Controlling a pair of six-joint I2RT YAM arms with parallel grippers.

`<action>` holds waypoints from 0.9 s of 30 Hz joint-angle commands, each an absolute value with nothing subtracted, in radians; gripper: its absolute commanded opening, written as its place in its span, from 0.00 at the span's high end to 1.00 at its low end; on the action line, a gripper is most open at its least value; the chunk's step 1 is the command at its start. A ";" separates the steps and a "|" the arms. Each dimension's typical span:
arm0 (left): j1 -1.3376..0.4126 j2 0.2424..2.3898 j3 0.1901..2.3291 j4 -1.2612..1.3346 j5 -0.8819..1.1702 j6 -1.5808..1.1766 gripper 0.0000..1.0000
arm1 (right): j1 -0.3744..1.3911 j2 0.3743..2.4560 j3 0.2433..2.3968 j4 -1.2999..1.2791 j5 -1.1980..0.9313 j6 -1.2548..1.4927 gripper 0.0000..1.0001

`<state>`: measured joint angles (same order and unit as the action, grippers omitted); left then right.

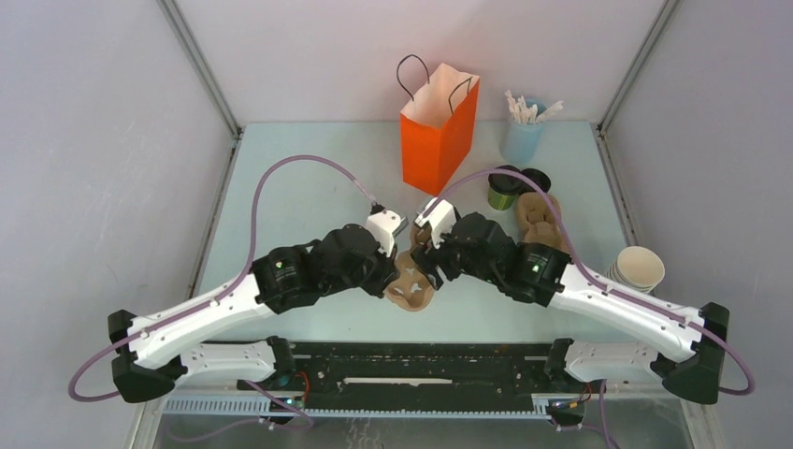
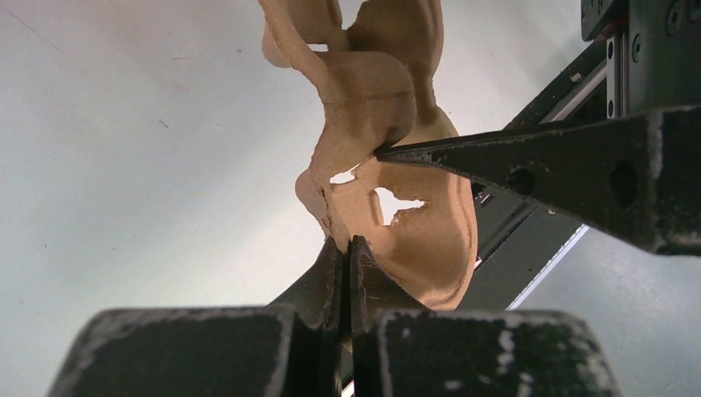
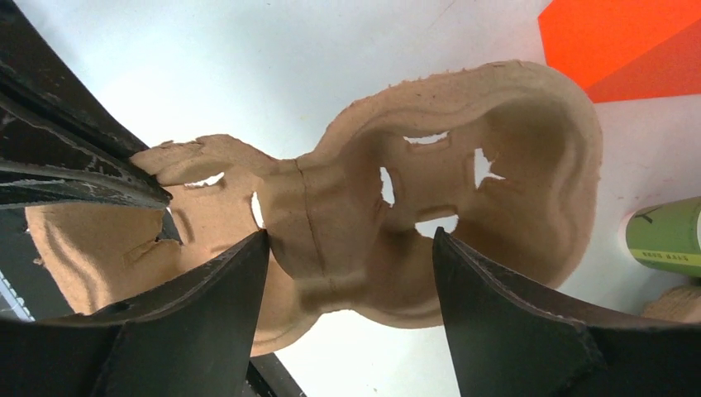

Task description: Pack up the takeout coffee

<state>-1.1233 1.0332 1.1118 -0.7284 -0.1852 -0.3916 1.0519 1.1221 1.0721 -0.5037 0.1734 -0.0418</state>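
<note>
A brown pulp cup carrier (image 1: 411, 286) is held up between my two arms, well above the table. My left gripper (image 2: 348, 241) is shut on the rim of one of the carrier's (image 2: 388, 99) cup wells. My right gripper (image 3: 349, 236) is open, with its fingers on either side of the carrier's (image 3: 347, 207) narrow middle. One right finger (image 2: 529, 161) reaches in from the right in the left wrist view. The takeout coffee (image 1: 504, 191), an olive-green cup with a black lid, stands right of the orange bag (image 1: 438, 136). Its green side (image 3: 666, 236) shows at the right edge of the right wrist view.
A second black-lidded cup (image 1: 537, 178) stands beside the coffee, and another pulp carrier (image 1: 540, 221) lies just in front of them. A pale blue cup of white sticks (image 1: 522, 138) is at the back right. A stack of lidless cups (image 1: 638, 268) lies at the right edge.
</note>
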 commanded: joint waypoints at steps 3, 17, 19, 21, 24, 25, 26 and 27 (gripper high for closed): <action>-1.124 1.020 1.101 -0.732 -0.207 -0.398 1.00 | 1.074 1.137 1.074 -0.408 0.229 -0.059 0.25; -1.105 0.997 1.138 -0.759 -0.205 -0.418 0.44 | 1.078 1.139 1.068 -0.439 0.246 -0.049 0.48; -1.073 0.969 1.154 -0.762 -0.190 -0.425 0.35 | 1.079 1.109 1.052 -0.451 0.267 -0.041 0.49; -0.989 0.927 1.166 -0.758 -0.145 -0.435 0.30 | 1.073 1.069 1.026 -0.464 0.278 -0.032 0.50; -0.836 0.882 1.180 -0.728 -0.109 -0.460 0.24 | 1.056 0.999 0.988 -0.497 0.309 -0.006 0.52; -0.773 0.879 1.186 -0.710 -0.106 -0.476 0.19 | 1.049 0.975 0.979 -0.519 0.333 0.028 0.53; -0.715 0.890 1.198 -0.693 -0.099 -0.500 0.16 | 1.048 0.944 0.968 -0.540 0.356 0.054 0.53; -0.659 0.916 1.223 -0.674 -0.093 -0.525 0.15 | 1.046 0.911 0.949 -0.553 0.375 0.076 0.53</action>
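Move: My left hand still pinches the cup carrier by the edge of its near half, with the carrier's middle ridge some 4 cm ahead and 4 cm to the right. My open right hand straddles the ridge, whose middle is about 2 cm to its left. From the right hand, the orange bag stands roughly 28 cm ahead and 4 cm right, the lidded coffee 19 cm ahead and 18 cm right and some 10 cm lower, the remaining carriers 12 cm ahead, 27 cm right and 12 cm lower. I ease my right hand about 1.5 cm left, closing its fingers until they pinch the carrier's middle ridge. Then my left fingers open and let go, and that hand swings off leftward and forward about 8 cm, rising a little and turning counter-clockwise, while my right hand takes the carrier some 4 cm back to the right. ##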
